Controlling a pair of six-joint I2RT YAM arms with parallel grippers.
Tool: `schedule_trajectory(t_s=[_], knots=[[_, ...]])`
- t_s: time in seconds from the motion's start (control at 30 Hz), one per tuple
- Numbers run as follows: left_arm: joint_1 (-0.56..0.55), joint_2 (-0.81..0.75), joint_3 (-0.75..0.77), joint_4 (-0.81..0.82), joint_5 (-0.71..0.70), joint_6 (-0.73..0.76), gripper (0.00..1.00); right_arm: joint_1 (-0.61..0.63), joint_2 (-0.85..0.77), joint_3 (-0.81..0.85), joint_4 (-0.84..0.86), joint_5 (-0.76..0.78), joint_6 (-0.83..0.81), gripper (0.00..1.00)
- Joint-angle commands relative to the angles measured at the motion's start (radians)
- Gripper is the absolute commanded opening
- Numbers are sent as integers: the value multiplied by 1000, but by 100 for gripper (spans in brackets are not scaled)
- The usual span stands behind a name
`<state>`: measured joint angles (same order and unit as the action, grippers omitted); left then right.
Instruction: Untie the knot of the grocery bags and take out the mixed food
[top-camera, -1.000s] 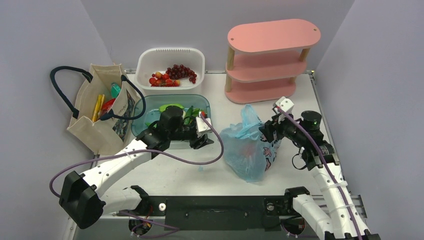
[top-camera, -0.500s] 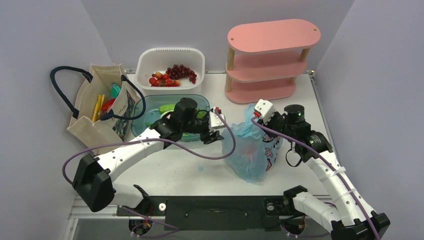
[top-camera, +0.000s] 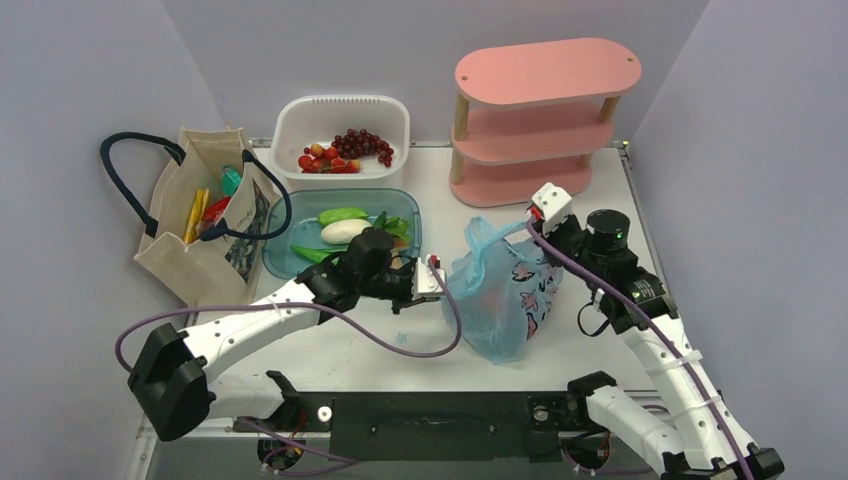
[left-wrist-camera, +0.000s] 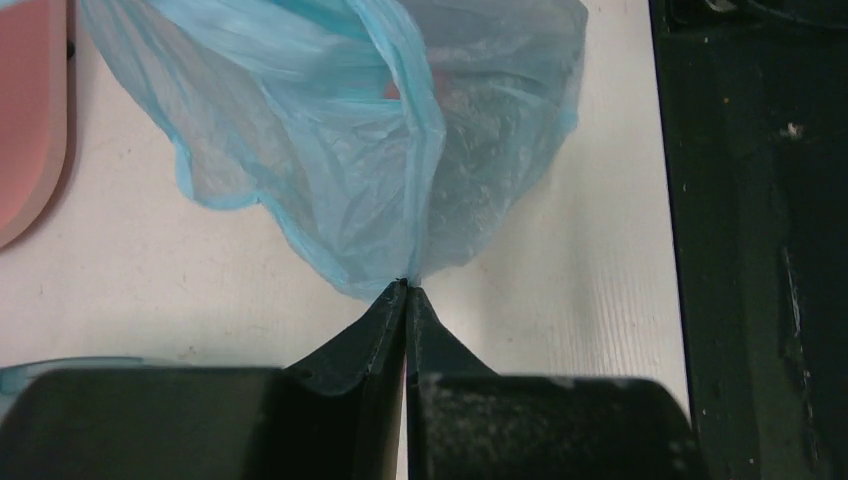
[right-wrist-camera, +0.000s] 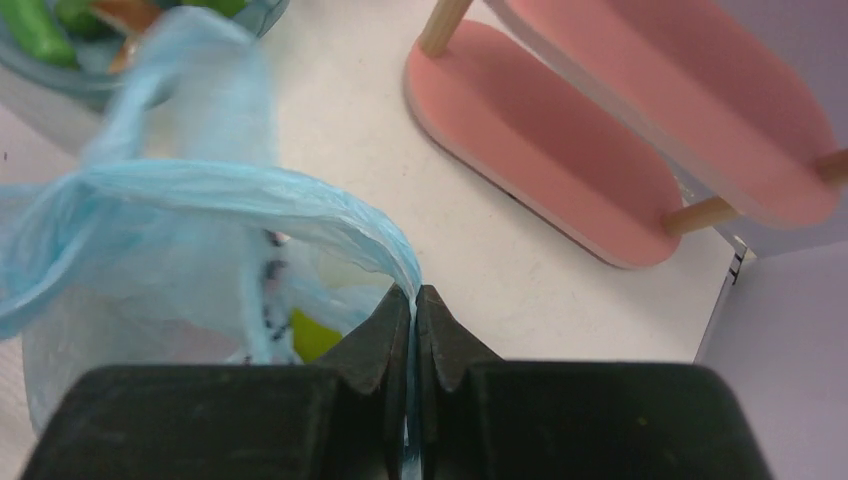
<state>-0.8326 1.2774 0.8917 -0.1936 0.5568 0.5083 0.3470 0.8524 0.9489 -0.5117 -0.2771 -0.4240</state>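
The light blue plastic bag (top-camera: 500, 295) sits on the table in the middle right, with a reddish shape showing through its film. My left gripper (top-camera: 442, 283) is shut on the bag's left edge (left-wrist-camera: 400, 200), its jaws (left-wrist-camera: 405, 286) pressed flat on the film. My right gripper (top-camera: 532, 227) is shut on a stretched blue handle strip (right-wrist-camera: 300, 195), pinched between its jaws (right-wrist-camera: 413, 292). A yellow-green item (right-wrist-camera: 315, 336) shows inside the bag. I cannot make out the knot. The beige canvas tote (top-camera: 205, 225) stands at far left with yellow, red and teal packets (top-camera: 210, 205) inside.
A teal tub (top-camera: 405, 205) with green and white vegetables lies behind my left arm. The white basket (top-camera: 340, 112) with grapes stands at the back. A pink three-tier shelf (top-camera: 545, 75) rises at the back right, close behind my right gripper.
My left gripper moved slightly down to the bag's left edge and shut on it. My right gripper shut on the handle and drew it up a little, stretching it.
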Motion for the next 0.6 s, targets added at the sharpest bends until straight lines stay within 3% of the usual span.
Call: schedule_trajectory(t_s=[0.0, 0.33, 0.47, 0.57], knots=[[-1, -110, -66, -71, -19, 108, 0, -89, -27, 26, 188, 2, 205, 0], [2, -207, -145, -197, -36, 196, 0, -287, 47, 27, 307, -179, 501, 0], [24, -239, -153, -191, -40, 175, 0, -293, 53, 24, 279, -226, 475, 0], [113, -243, -122, -148, 10, 116, 0, -292, 38, 24, 200, -266, 364, 1]])
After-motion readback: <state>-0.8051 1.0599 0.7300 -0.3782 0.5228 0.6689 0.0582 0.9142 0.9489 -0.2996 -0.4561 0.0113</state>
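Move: The right gripper already pinches a handle of the blue grocery bag. The bag's body sits about 9 cm back, 5 cm left and 17 cm below those fingers, and the pink rack stands some 20 cm ahead, about level sideways and 10 cm lower. From the shut left gripper, the bag's body is about 12 cm right, 2 cm back and 9 cm below. The blue tub lies roughly 21 cm left, 14 cm ahead and 14 cm lower. Keep the right gripper shut on the handle and draw it forward, right and up, about 4 cm forward and 3 to 4 cm in the others, away from the bag's body, rolling its left side up some 25 degrees and swinging clockwise about 15. Meanwhile back the left gripper off leftward 6 cm, also back and down 3 cm, fingers shut, its tips coming free of the bag's lip. ##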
